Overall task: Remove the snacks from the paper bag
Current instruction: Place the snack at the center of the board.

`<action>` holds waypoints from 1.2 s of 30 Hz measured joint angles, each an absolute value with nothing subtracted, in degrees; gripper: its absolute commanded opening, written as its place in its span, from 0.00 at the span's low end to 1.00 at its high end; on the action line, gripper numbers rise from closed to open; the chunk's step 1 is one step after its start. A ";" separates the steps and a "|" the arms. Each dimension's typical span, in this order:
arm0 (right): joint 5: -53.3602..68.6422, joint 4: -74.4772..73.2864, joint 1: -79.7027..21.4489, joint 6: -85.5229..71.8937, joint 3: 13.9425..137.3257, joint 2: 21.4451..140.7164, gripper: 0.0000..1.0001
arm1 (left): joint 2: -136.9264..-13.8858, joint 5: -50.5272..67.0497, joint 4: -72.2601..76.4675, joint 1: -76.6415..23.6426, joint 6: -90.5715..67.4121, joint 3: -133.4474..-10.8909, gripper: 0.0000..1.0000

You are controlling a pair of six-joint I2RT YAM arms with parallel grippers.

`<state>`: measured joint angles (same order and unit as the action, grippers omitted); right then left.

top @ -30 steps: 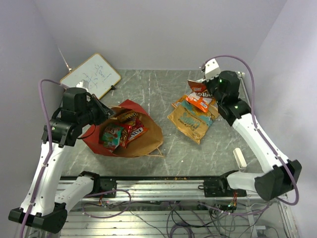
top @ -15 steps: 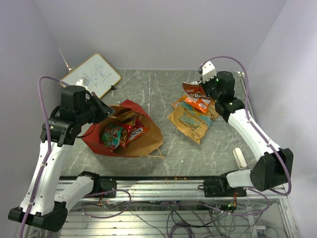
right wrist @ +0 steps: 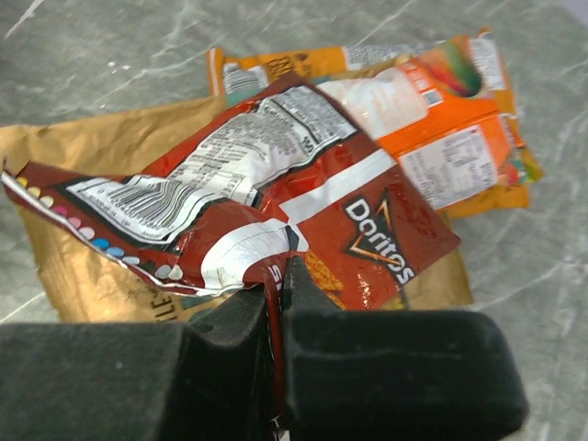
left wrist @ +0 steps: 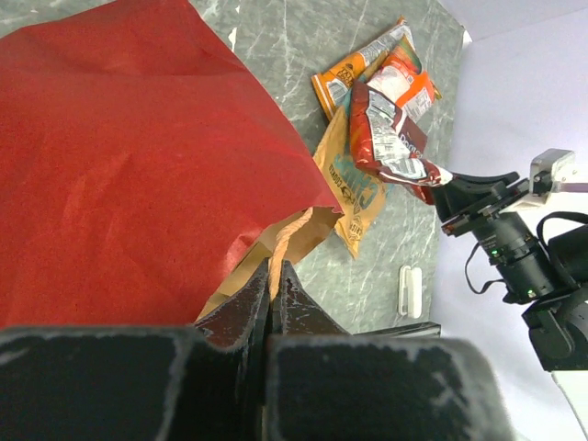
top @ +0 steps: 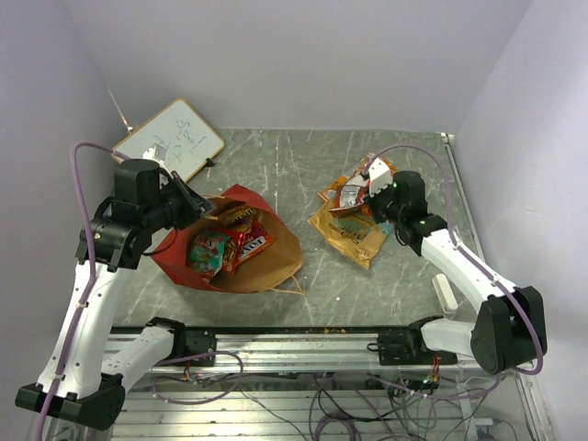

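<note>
The paper bag [top: 276,255] lies on its side at the left, red outside [left wrist: 119,165], its brown mouth open towards the middle. Four snacks show inside: a teal one [top: 207,250], two red ones [top: 250,243] and a yellow-brown one [top: 237,216]. My left gripper [left wrist: 273,274] is shut on the bag's thin tan handle at the upper rim [top: 197,207]. My right gripper [right wrist: 278,276] is shut on the edge of a red Doritos packet [right wrist: 303,202], held over a tan packet [right wrist: 83,248] and an orange packet [right wrist: 432,119] that lie on the table [top: 352,195].
A white whiteboard [top: 170,140] leans at the back left corner. A small white block [top: 446,294] lies near the right arm's base. A second orange packet [right wrist: 303,60] sits behind the pile. Purple walls close in on three sides, and a metal rail [top: 303,344] runs along the front.
My right gripper has carried the Doritos packet from the back right down and towards the front, over the pile of packets. The left arm and the bag have barely moved.
</note>
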<state>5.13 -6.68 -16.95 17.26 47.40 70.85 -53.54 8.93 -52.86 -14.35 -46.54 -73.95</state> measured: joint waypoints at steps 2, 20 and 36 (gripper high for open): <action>6.52 -6.70 -17.39 16.40 46.33 70.87 0.00 | -53.39 9.13 -52.58 -14.35 -46.96 -73.52 0.07; 13.56 -9.26 -21.12 -0.43 35.66 73.63 0.53 | -50.39 9.23 -51.86 -14.35 -50.04 -70.54 0.07; 22.98 -13.65 -21.19 -0.49 39.81 66.26 0.77 | -49.76 9.80 -50.19 -14.35 -51.79 -68.69 0.07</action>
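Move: The right hand holds the red Doritos bag by its end, over the snack pile. The spot where the bag will lie is about 12 cm below this hand, 6 cm to its left and 1 cm back. The brown pouch lies under that spot, roughly 5 cm left, 1 cm back and 13 cm down; the orange packets are about 13 cm ahead, straight out, also 13 cm down. From the left hand, the same spot lies some 37 cm right, 11 cm ahead and 27 cm below. Down and back together, about 10 cm each way and drifting left, the right hand draws its pinched end of the Doritos bag down over the brown pouch. The fingers start opening partway down, let go, and spread to about three quarters, while the hand tips nose-down by nearly 30 degrees and rolls its left side up. Emptied, it then rises about 5 cm, still easing left. ##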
